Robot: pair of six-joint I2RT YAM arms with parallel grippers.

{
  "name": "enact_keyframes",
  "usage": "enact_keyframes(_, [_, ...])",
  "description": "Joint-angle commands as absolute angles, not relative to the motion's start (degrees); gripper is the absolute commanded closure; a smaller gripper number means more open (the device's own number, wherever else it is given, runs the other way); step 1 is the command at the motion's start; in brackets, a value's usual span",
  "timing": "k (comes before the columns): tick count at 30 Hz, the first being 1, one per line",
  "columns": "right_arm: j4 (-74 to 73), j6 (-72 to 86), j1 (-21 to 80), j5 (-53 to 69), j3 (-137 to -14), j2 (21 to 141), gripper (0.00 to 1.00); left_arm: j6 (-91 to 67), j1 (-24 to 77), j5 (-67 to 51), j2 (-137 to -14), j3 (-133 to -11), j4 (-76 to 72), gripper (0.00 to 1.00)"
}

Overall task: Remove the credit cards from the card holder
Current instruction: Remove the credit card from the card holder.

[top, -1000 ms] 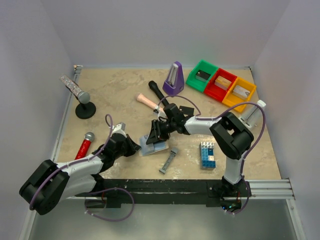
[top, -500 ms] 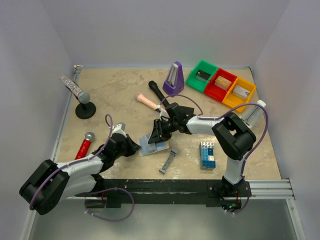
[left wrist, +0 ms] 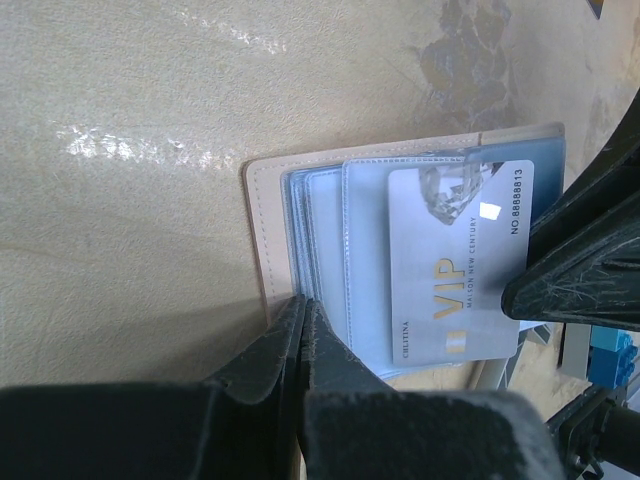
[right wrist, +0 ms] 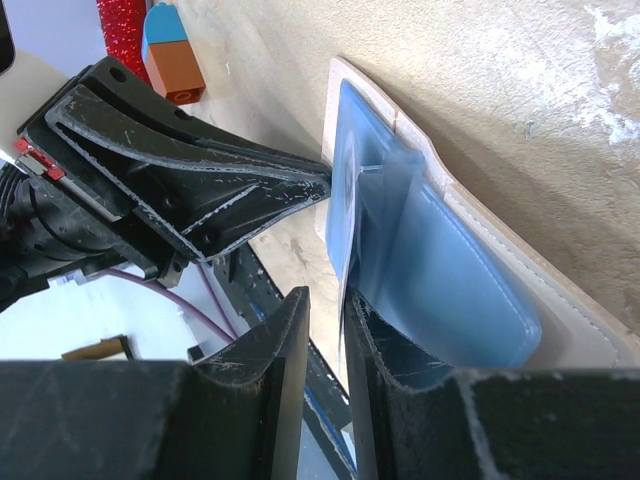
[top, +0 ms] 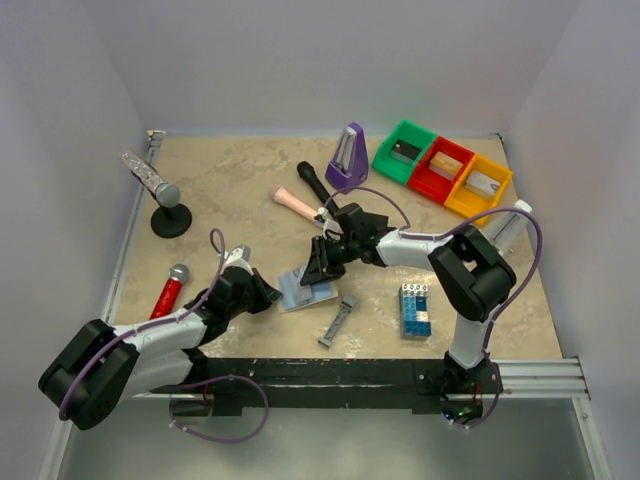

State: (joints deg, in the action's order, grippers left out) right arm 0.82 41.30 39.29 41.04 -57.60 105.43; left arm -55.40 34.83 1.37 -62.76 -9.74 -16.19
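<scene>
The light-blue card holder [top: 303, 291] lies open on the table between my two grippers, pale edging outward [left wrist: 262, 230]. A greyish credit card marked VIP [left wrist: 460, 265] sticks halfway out of a pocket. My left gripper [left wrist: 303, 303] is shut, with its tips on the holder's near edge [top: 268, 294]. My right gripper [right wrist: 328, 305] straddles the card's thin edge [right wrist: 344, 240]. The card rests against one finger and a narrow gap shows on the other side. That gripper sits at the holder's far side [top: 322, 270]. The blue holder pocket [right wrist: 470, 290] bulges beside it.
A grey bar [top: 338, 320] and a blue-and-white brick stack [top: 415, 308] lie right of the holder. A pink handle [top: 295, 203], black microphone [top: 312, 182], purple metronome [top: 347, 157] and green, red and yellow bins [top: 441, 168] stand behind. A red microphone [top: 168, 290] lies at the left.
The right gripper's jaws have narrowed around the card's edge and its wrist has shifted slightly right. The holder has not visibly changed. The left arm has not moved.
</scene>
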Motion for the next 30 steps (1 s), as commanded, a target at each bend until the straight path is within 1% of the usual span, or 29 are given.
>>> enact_keyframes(1, [1.5,40.5,39.1,41.3,-57.8,103.0,0.76,-54.8,34.5,4.0,-63.3,-8.2,-11.9,1.0])
enact_keyframes(6, [1.1,40.3,39.2,41.7,-58.4,103.2,0.78,-54.8,34.6,4.0,-63.4,-8.4,-11.7,1.0])
enact_keyframes(10, [0.4,40.1,39.1,41.7,-58.5,103.3,0.82,-54.7,34.6,4.0,-63.3,-8.5,-11.6,1.0])
enact_keyframes(19, [-2.5,39.0,38.6,40.6,-58.5,102.2,1.0,-54.5,34.5,4.5,-62.8,-8.8,-10.5,1.0])
enact_keyframes(30, [-4.0,38.3,36.7,40.2,-57.5,100.1,1.0,-55.0,34.2,4.9,-61.9,-8.2,-9.8,1.0])
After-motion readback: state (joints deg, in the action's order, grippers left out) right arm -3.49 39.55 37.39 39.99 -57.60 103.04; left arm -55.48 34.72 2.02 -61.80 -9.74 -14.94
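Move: The card's middle lies about 2 cm to the right hand's left and 1 cm below it, level with it fore and aft; its right-hand edge already stands between the open fingertips. The card holder is centred about 1 cm back and 3 cm below. A grey strap lies some 7 cm to the right and 8 cm back, the pink microphone about 16 cm ahead. From the left hand, the card is some 6 cm to the right and 1 cm ahead. The right hand stays almost in place while its fingers close from about a quarter open to pinch the card's right-hand edge, then it draws the card about 1.5 cm to the right, dipping slightly before rising roughly 1 cm and easing a little forward. All the while the shut left fingers keep hold of the card holder's left edge, holding it against the pull. ##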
